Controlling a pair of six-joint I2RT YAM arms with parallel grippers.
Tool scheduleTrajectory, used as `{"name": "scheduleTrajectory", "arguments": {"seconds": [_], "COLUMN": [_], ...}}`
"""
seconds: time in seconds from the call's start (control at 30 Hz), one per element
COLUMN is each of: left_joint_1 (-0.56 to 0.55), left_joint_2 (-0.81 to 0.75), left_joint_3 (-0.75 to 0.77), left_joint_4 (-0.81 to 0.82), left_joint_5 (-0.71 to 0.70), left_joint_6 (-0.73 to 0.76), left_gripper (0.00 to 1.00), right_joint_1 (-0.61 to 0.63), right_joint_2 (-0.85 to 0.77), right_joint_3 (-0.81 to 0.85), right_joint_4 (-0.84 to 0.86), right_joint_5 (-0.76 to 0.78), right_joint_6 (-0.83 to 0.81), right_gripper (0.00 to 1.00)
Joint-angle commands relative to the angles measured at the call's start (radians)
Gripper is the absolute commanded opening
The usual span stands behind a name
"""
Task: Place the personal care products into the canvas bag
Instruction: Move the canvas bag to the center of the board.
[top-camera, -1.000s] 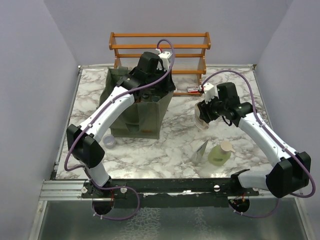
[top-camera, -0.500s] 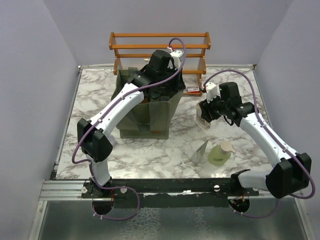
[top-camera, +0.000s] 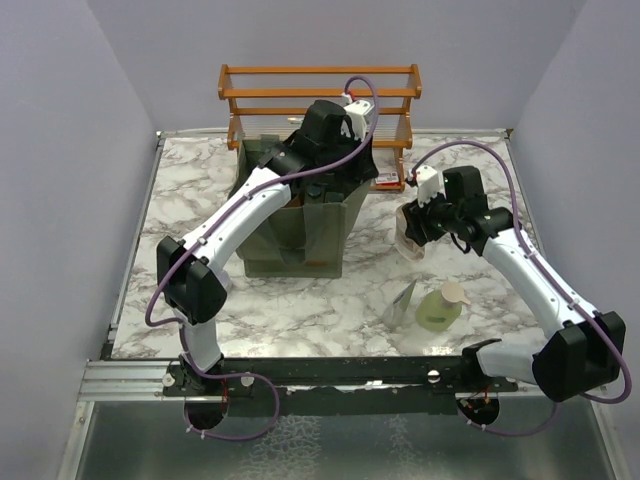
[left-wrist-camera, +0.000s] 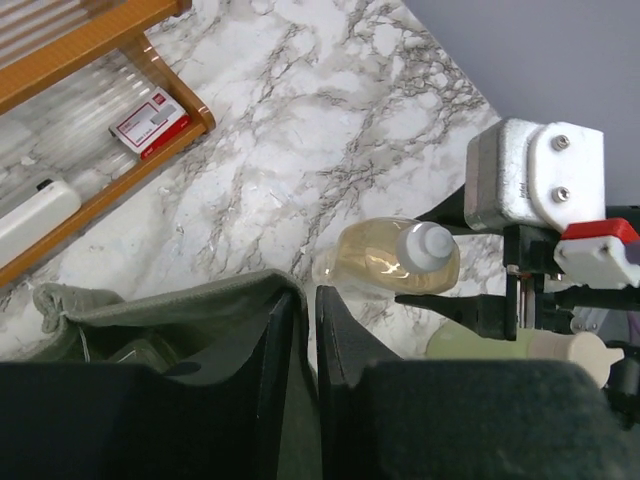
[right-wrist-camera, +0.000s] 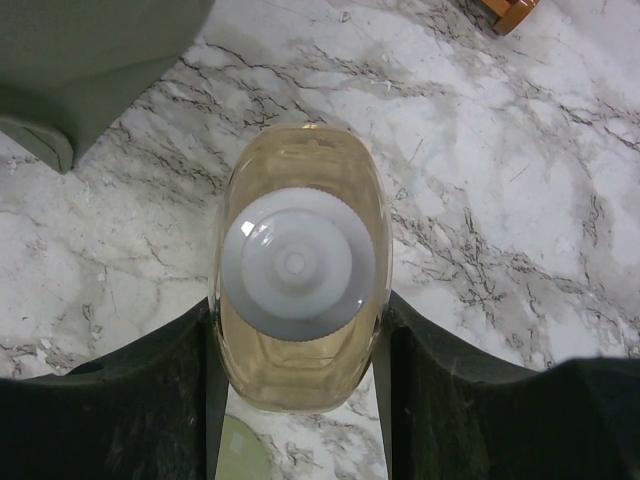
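Note:
My left gripper (top-camera: 342, 186) is shut on the right rim of the olive-green canvas bag (top-camera: 300, 228), which stands at the back middle of the table. In the left wrist view the fingers (left-wrist-camera: 308, 295) pinch the bag fabric (left-wrist-camera: 180, 320). My right gripper (top-camera: 412, 228) is shut on a clear amber bottle with a pale cap (top-camera: 408, 240) and holds it above the table, right of the bag. The bottle fills the right wrist view (right-wrist-camera: 297, 270) and shows in the left wrist view (left-wrist-camera: 395, 258). A pale green bottle (top-camera: 440, 308) and a grey pouch (top-camera: 402, 303) sit near the front right.
An orange-brown wooden rack (top-camera: 320, 95) stands behind the bag. A small red-and-white box (top-camera: 385, 180) lies on its lowest shelf, also seen from the left wrist (left-wrist-camera: 150, 120). The bag's corner (right-wrist-camera: 90, 60) is up-left of the held bottle.
My left gripper has moved right and pulled the bag's rim and the bag with it. My right gripper has shifted slightly with the amber bottle still in it.

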Motion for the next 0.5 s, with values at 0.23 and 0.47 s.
{"name": "scheduleTrajectory", "arguments": {"seconds": [0.23,0.47], "left_joint_1": [-0.023,-0.011], "left_joint_2": [-0.171,-0.252], "left_joint_3": [-0.1,-0.128], "left_joint_4": [0.106,0.058], "left_joint_5": [0.107,0.213], "left_joint_6": [0.163,0.29], "left_gripper": [0.49,0.76], "right_joint_1": [-0.004,-0.004], "right_joint_2": [-0.064,-0.087], "right_joint_3": [0.036,0.056], "right_joint_4": [0.113,0.104], "right_joint_5": [-0.069,-0.154], "right_joint_6": [-0.013,-0.055], "right_gripper": [0.02,0.02]}}
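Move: The left fingers are still on the canvas bag's right rim, with the bag's middle about 14 cm to their left, level fore and aft, and some 14 cm lower. The clear bottle in the right hand is roughly 9 cm right of the left hand, 5 cm back; the red matchbox is 6 cm right, 13 cm ahead. From the right hand, the bag's middle is about 23 cm left, 4 cm ahead; the silver pouch lies straight back 12 cm. The left fingers open, let go of the bag's right rim and draw up and back about 6 cm. ##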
